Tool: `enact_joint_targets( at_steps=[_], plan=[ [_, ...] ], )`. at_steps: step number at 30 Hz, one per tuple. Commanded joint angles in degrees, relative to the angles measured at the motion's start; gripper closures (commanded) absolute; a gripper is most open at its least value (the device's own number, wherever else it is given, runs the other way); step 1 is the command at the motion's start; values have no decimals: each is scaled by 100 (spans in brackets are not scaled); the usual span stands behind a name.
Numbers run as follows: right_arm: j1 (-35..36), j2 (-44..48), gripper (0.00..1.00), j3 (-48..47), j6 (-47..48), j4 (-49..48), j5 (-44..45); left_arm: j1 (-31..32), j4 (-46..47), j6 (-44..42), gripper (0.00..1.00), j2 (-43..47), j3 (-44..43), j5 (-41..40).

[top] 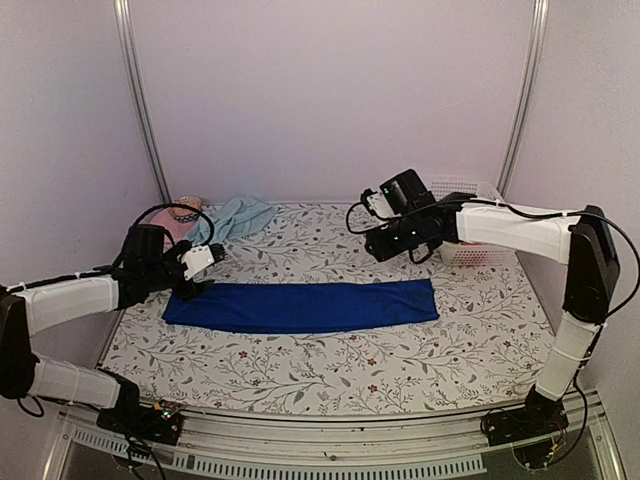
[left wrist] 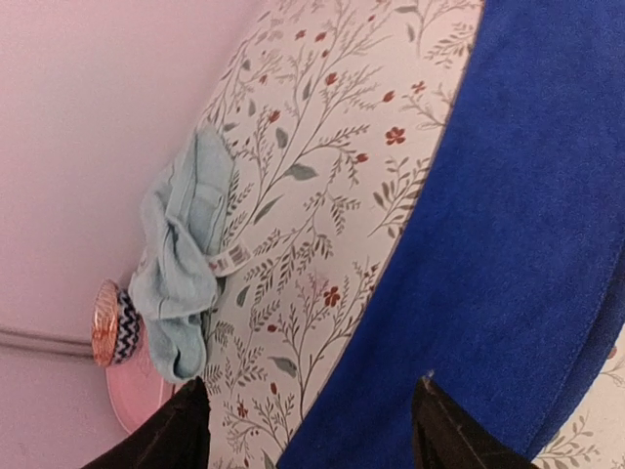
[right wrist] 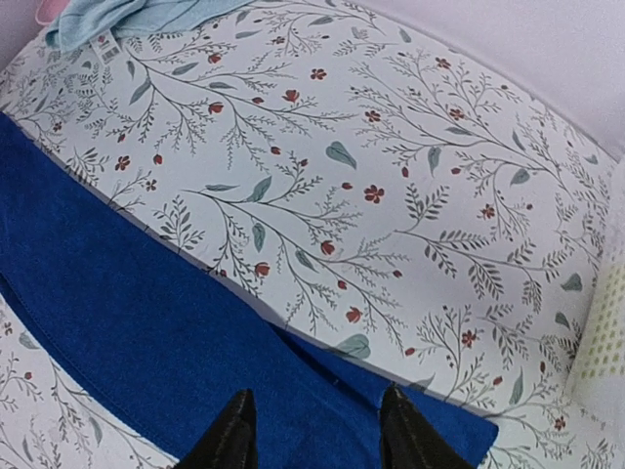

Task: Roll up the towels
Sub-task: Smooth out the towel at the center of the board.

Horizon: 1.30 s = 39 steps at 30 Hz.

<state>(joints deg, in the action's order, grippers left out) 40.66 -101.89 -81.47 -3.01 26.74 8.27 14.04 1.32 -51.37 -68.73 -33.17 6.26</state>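
The royal blue towel (top: 300,306) lies flat as a long strip across the middle of the floral table. The pale aqua towel (top: 238,217) is crumpled at the back left corner. My left gripper (top: 208,258) hovers over the blue towel's left end. In the left wrist view it (left wrist: 308,430) is open, one finger over the blue towel (left wrist: 508,225) and the other near the aqua towel (left wrist: 181,264). My right gripper (top: 382,243) hangs above and behind the strip's right end. In the right wrist view it (right wrist: 317,430) is open over the blue towel (right wrist: 146,322), holding nothing.
A pink hat (top: 184,213) with a patterned band sits beside the aqua towel against the back left wall. A white mesh basket (top: 470,250) stands at the back right, under the right arm. Walls close the table on three sides.
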Motion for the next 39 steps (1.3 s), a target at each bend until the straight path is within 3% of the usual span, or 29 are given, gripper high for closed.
enact_joint_targets(
  at_steps=[1,7,11,24,39],
  plan=[
    [-59,-928,67,-428,-460,-144,-500,410,14,281,35,-560,-382,-56],
    [-270,-1556,90,-568,-781,-145,-657,781,396,315,49,-1726,-601,-978],
    [-344,-1755,96,-437,-795,-119,-762,888,481,257,57,-2184,-477,-1129],
    [-522,-2061,97,-41,-698,11,-719,960,-227,-91,59,-2111,-124,-1133],
    [-607,-2585,96,-489,-788,243,596,961,-326,244,54,-2301,-142,-1646]
  ],
)
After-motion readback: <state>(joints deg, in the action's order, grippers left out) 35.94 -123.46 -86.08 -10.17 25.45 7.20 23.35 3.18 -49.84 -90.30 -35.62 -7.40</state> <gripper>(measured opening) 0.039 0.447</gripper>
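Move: My left hand hangs over the left part of the blue towel, whose middle is about 18 cm to the right, 1 cm back and 11 cm down. The light blue towel lies some 26 cm ahead, and the pink plate about 25 cm ahead and 18 cm left. From my right hand the blue towel's middle is roughly 15 cm left, 3 cm back and 15 cm down; the white basket stands about 20 cm ahead, 28 cm right and 12 cm lower. I bring both hands down onto the towel to smooth it: my right hand drops about 15 cm onto the far edge strip, fingers shutting on the way and tipping steeper, then its closed tips ease forward along the cloth. My left hand sinks some 11 cm onto the left part, edging right, fingers narrowing to under half open, then stays there. ##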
